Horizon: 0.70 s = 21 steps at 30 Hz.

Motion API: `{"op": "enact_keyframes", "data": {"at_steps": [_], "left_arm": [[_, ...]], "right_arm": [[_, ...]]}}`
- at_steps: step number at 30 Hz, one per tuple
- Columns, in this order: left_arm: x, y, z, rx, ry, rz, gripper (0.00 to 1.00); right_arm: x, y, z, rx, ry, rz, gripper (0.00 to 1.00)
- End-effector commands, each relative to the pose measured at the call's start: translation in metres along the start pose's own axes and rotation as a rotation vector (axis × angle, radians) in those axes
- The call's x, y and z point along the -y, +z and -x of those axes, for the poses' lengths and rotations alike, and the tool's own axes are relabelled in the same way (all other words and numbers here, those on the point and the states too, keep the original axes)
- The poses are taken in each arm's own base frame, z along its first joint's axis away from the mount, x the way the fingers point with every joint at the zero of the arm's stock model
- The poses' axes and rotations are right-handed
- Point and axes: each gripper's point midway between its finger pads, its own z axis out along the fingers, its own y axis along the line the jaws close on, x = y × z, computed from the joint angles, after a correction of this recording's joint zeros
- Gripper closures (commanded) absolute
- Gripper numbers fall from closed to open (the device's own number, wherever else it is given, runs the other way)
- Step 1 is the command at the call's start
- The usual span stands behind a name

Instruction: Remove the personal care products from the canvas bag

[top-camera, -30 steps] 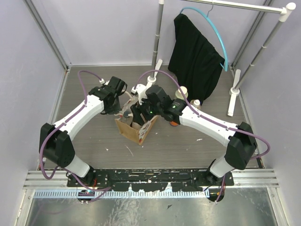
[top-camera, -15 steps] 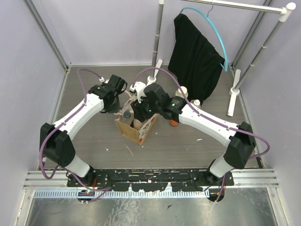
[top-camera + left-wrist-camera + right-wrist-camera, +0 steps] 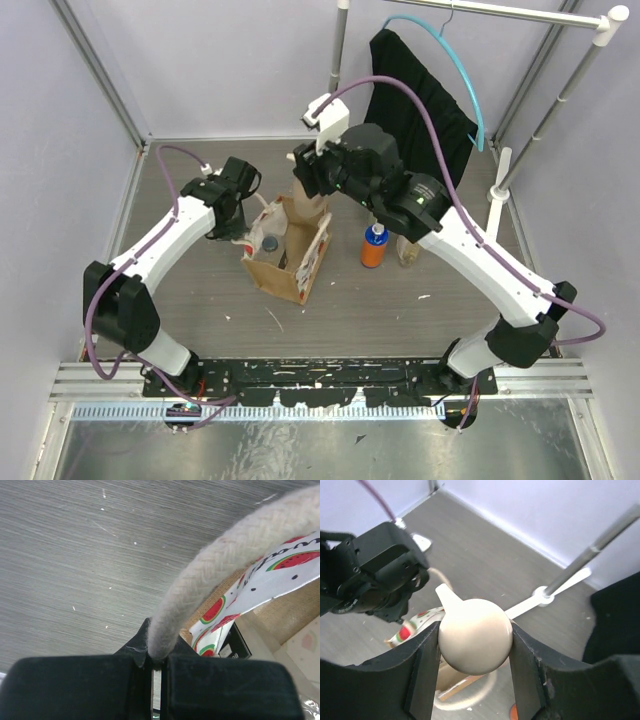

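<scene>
The canvas bag (image 3: pixel 300 262) stands open at the table's middle, its watermelon print (image 3: pixel 260 575) facing left. My left gripper (image 3: pixel 240 228) (image 3: pixel 159 662) is shut on the cream rope handle (image 3: pixel 225 555) at the bag's left side. Above the bag's far edge, my right gripper (image 3: pixel 312 180) (image 3: pixel 475 645) is shut on a beige bottle (image 3: pixel 309 203) by its round cream cap (image 3: pixel 475 642). To the right of the bag an orange bottle with a blue cap (image 3: pixel 375 246) and a clear amber bottle (image 3: pixel 408 250) stand on the table. A pale item (image 3: pixel 267 238) shows inside the bag.
A black garment (image 3: pixel 415 110) hangs on a blue hanger (image 3: pixel 462 70) from the rack at the back right. The rack's white feet (image 3: pixel 497 195) (image 3: pixel 555 587) rest on the table behind the bottles. Lilac walls with metal rails close in three sides.
My right gripper closed on the beige bottle inside the bag and lifted it up and back, out of the bag. The left gripper kept hold of the rope handle.
</scene>
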Motion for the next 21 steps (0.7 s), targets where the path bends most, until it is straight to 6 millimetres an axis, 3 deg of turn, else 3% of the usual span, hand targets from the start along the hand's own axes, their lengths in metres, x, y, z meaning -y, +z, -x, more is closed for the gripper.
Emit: {"op": "enact_keyframes", "data": {"at_steps": [1,6,21], "left_arm": [[-0.023,-0.009,0.010,0.016,-0.007,0.047,1.00],[-0.036,-0.014,0.016,0.049,-0.025,0.062,1.00],[-0.029,-0.002,0.000,-0.001,-0.028,0.026,1.00]], "right_arm": [[0.041,-0.052,0.094,0.289,0.028,-0.181,0.68],[0.052,-0.041,0.085,0.274,0.036,-0.251,0.68],[0.106,0.009,0.035,0.229,0.119,-0.349,0.70]]}}
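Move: High over the bag's far right side, the right hand already holds the beige pump bottle by its top; the open table it heads for lies about 9 cm ahead, 8 cm right and 39 cm below. From this hand the cream-capped bottle stands 9 ahead and 15 right, the orange bottle level and 12 right, the bag 2 back and 7 left. The left hand, gripping the bag's handle, has that open table 9 ahead and 28 right. Swinging the held pump bottle away from the bag, the right hand goes forward and right together, about 6 cm each way, rising some 3 cm at first and then sinking about 7, towards the open table beside the cream-capped bottle. It turns some 20 degrees clockwise, grip kept. The left hand keeps its pinch on the handle and draws the bag about 2.5 cm left. ##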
